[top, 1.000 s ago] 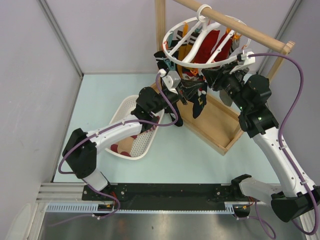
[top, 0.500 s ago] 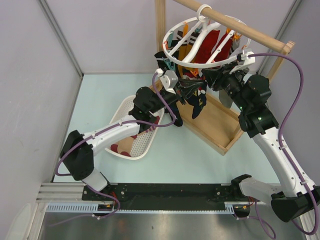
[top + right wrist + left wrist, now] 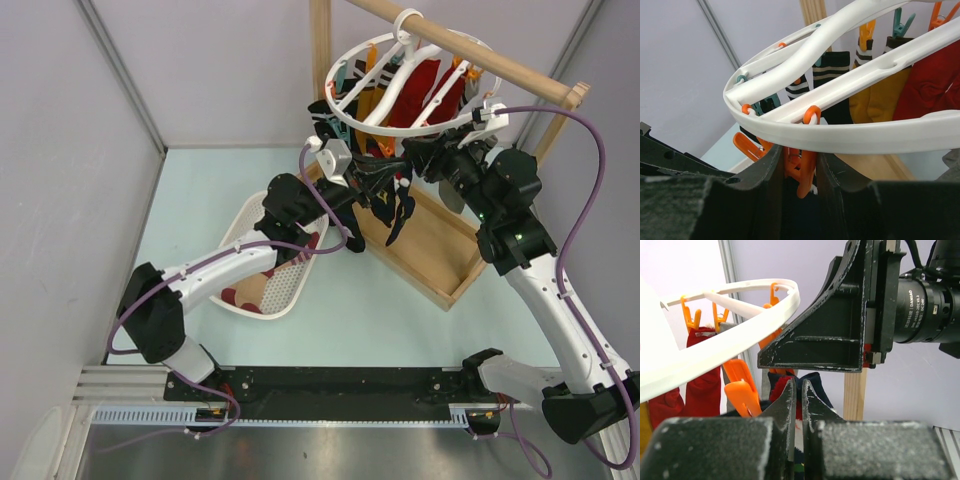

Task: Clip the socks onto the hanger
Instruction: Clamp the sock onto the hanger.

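The white ring hanger [image 3: 345, 118] hangs from a wooden rail, with several socks clipped under it, red [image 3: 930, 85], yellow [image 3: 875, 102] and striped black [image 3: 832, 65]. My left gripper [image 3: 385, 178] is shut on a navy sock with red and white pattern [image 3: 818, 383], which dangles below the ring's near rim [image 3: 400, 208]. In the left wrist view the jaws [image 3: 799, 388] sit just under the ring [image 3: 740, 305], beside an orange clip [image 3: 742, 390]. My right gripper [image 3: 428, 150] is shut on another orange clip [image 3: 807, 167] under the rim [image 3: 865, 135], squeezing it between its fingers [image 3: 769, 172].
A white basket [image 3: 262, 212] with more socks lies on the table left of the wooden frame's base [image 3: 430, 250]. The rail [image 3: 480, 55] runs diagonally over the hanger. Grey walls close in on both sides and at the back.
My left arm has lifted the sock up and right, closer under the hanger's rim. The right gripper has stayed on its clip.
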You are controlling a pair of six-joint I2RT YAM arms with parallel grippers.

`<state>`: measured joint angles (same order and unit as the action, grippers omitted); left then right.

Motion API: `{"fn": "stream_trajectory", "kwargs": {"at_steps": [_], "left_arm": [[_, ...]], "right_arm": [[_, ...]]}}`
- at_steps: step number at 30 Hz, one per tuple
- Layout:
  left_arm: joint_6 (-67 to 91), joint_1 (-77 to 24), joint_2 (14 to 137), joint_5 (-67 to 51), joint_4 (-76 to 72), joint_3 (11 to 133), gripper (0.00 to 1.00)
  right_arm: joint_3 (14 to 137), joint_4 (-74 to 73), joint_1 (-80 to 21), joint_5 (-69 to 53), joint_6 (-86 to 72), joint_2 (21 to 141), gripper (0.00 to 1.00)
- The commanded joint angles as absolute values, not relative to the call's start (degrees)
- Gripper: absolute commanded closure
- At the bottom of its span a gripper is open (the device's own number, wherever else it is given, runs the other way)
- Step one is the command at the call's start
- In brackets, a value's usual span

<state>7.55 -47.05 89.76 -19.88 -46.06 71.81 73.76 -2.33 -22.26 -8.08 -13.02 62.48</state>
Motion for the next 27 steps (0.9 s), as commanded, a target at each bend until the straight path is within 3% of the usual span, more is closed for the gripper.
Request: {"fn": "stream_trajectory", "kwargs": {"at_steps": [1,11,15,24,27], "left_arm": [[9.0,-46.8,86.2,-20.6,-49.9,74.2,1.0],[9.8,-46.8,87.3,-21.1,-48.3,74.6,0.97],[9.9,-46.8,87.8,-21.0,-47.0,75.2,0.92],[10.7,-46.8,85.3,-20.0,-43.4,76.0,0.48],[10.9,-46.8,82.8,-19.6,-40.7,75.6,0.29]], "right_arm": [[75.6,-0.9,-22.2,-8.7,-12.8,61.9,1.0],[75.4,-0.8,-22.1,-8.6,-13.0,59.7,0.42],[75.1,-1.1,-22.2,-8.2,-13.3,58.4,0.31],[74.5,-4.6,-22.1,-6.8,-10.7,52.7,0.18],[74.2,-6.9,-22.1,-6.0,-9.9,50.7,0.15]]}}
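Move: The sock's dark cuff is already between the left fingertips and up at the orange clip, which sits about 2 cm ahead of the left hand, 2 cm to its right and 2 cm higher. The right fingers still squeeze that clip, its middle roughly 1 cm ahead of them. A second orange clip is some 4 cm left and 2 cm farther out than the right hand; the ring's near rim runs about 3 cm above it, 1 cm ahead. The orange clip is let go first: the right fingers spread from their squeeze and the hand backs away, about 5 cm back, 4 cm up and a little right, gathering speed and tipping slightly up. Once it is released, the left fingers open wide too and let go of the sock's cuff, that hand staying nearly in place with a 1.5 cm rise. ##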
